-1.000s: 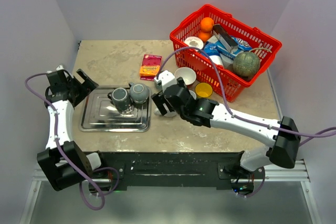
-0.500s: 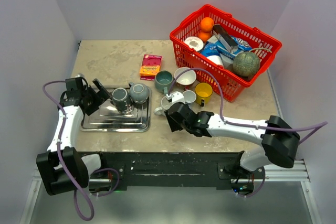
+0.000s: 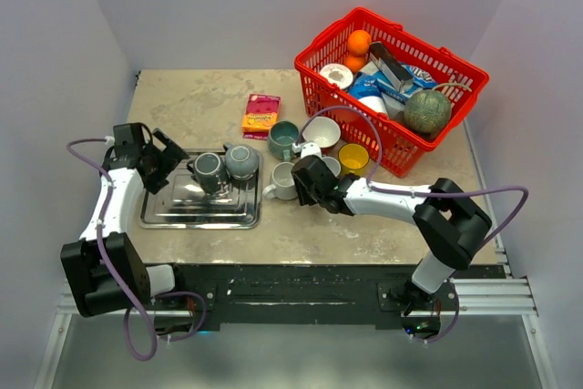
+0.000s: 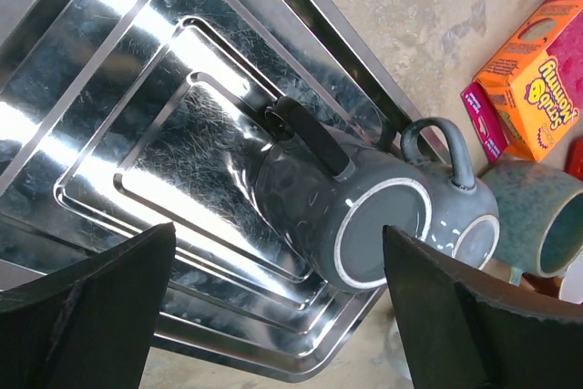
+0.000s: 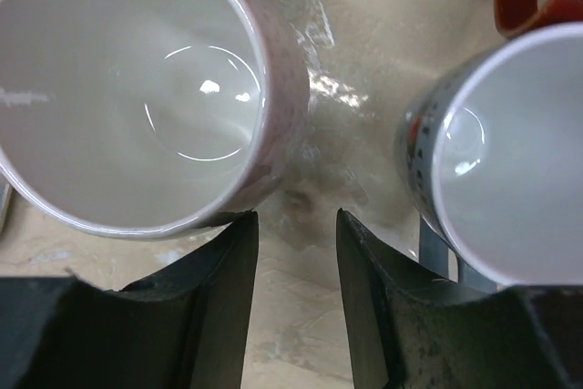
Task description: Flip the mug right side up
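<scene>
Two dark grey mugs stand upside down on the steel tray (image 3: 173,211): one (image 3: 208,168) nearer my left gripper, the other (image 3: 241,161) beside it. In the left wrist view the nearer mug (image 4: 364,216) shows its ringed base, with the second mug (image 4: 469,225) behind it. My left gripper (image 3: 168,157) (image 4: 273,316) is open just left of the nearer mug and touches neither. A white mug (image 3: 282,179) (image 5: 137,88) stands upright off the tray. My right gripper (image 3: 305,179) (image 5: 296,225) sits beside it, jaws narrowly apart over bare table.
A teal mug (image 3: 285,138), a white mug (image 3: 321,132), a yellow mug (image 3: 353,157) and a small patterned mug (image 5: 510,152) cluster right of the tray. A snack box (image 3: 261,114) lies behind them. A red basket (image 3: 328,38) of groceries fills the back right.
My left gripper moved slightly closer to the tray's mugs. My right arm drew back and folded, and its jaws narrowed beside the white mug.
</scene>
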Controlling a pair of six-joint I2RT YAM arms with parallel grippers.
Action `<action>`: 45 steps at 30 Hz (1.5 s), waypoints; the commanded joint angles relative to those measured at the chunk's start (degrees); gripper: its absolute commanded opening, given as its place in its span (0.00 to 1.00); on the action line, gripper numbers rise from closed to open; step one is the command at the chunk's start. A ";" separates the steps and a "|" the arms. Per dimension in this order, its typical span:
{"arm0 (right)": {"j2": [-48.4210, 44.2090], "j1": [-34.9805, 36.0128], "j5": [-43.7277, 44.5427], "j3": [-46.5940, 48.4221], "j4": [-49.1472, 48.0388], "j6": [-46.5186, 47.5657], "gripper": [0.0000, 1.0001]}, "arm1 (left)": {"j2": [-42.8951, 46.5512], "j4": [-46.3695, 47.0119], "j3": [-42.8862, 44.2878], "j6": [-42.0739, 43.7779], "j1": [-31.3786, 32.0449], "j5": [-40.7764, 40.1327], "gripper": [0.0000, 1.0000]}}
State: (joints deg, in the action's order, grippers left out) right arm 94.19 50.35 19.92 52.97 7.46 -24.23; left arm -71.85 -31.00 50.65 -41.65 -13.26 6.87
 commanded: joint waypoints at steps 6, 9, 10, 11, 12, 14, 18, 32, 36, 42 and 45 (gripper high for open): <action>0.82 -0.16 -0.32 4.51 -5.45 0.85 0.42 | -3.02 3.49 0.50 -15.56 -0.10 -3.97 0.99; -1.81 -0.16 -1.99 2.76 -4.92 1.20 0.44 | -4.86 5.68 -0.29 -19.25 -0.02 -3.01 0.99; -2.60 -0.16 -2.78 2.23 -4.74 1.20 0.45 | -5.40 6.21 -0.47 -20.91 0.07 -2.48 0.99; -4.18 -0.25 -3.04 1.53 -4.04 1.11 0.47 | -6.10 6.65 -0.29 -21.80 0.07 -2.13 0.98; -5.06 -0.25 -3.13 1.09 -3.69 0.85 0.48 | -7.41 6.92 -0.21 -22.59 0.25 -1.95 0.98; -6.73 -0.16 -3.22 0.12 -2.29 0.59 0.51 | -8.65 6.75 0.32 -24.88 0.77 -1.69 0.97; -12.09 -0.16 -3.05 -0.32 1.23 -0.21 0.58 | -11.46 4.73 1.99 -28.83 2.70 -4.23 0.94; -19.05 -0.16 0.82 1.61 7.74 0.15 0.66 | -19.10 -0.37 10.25 -34.73 8.33 -10.92 0.63; -19.40 -0.16 1.70 1.52 8.00 0.50 0.65 | -21.13 -0.90 11.40 -34.38 9.12 -11.00 0.51; -19.92 -0.16 2.84 1.17 8.18 1.02 0.65 | -21.92 -1.08 11.75 -34.29 9.83 -11.53 0.38; -19.75 -0.16 3.02 1.08 8.27 1.03 0.65 | -22.01 -1.43 12.10 -33.85 10.00 -11.88 0.30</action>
State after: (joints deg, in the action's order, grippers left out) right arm 76.42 50.24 20.38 53.01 16.23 -23.42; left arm -93.47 -32.01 60.51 -75.44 -4.03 -3.75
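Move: Lying on the tray about 8 cm to the left hand's right, 4 cm ahead and 7 cm below is the dark grey mug, its black handle on the near-left side. The light grey mug is some 8 cm farther right and 3 cm farther out. From the right hand, the dark grey mug is roughly 24 cm left and 5 ahead; the upright white mug is 6 cm left, 3 ahead; the pale cup is 7 cm right, 6 ahead. Sinking about 6 cm and reaching about as far forward, with a smaller shift right, the left hand goes to the dark grey mug's black handle, turning some 25 degrees counter-clockwise; its wide-open fingers close most of the way around the handle. The right hand first edges left and forward beside the white mug, then rises away from it, some 9 cm up overall, opening wider as it leaves. ##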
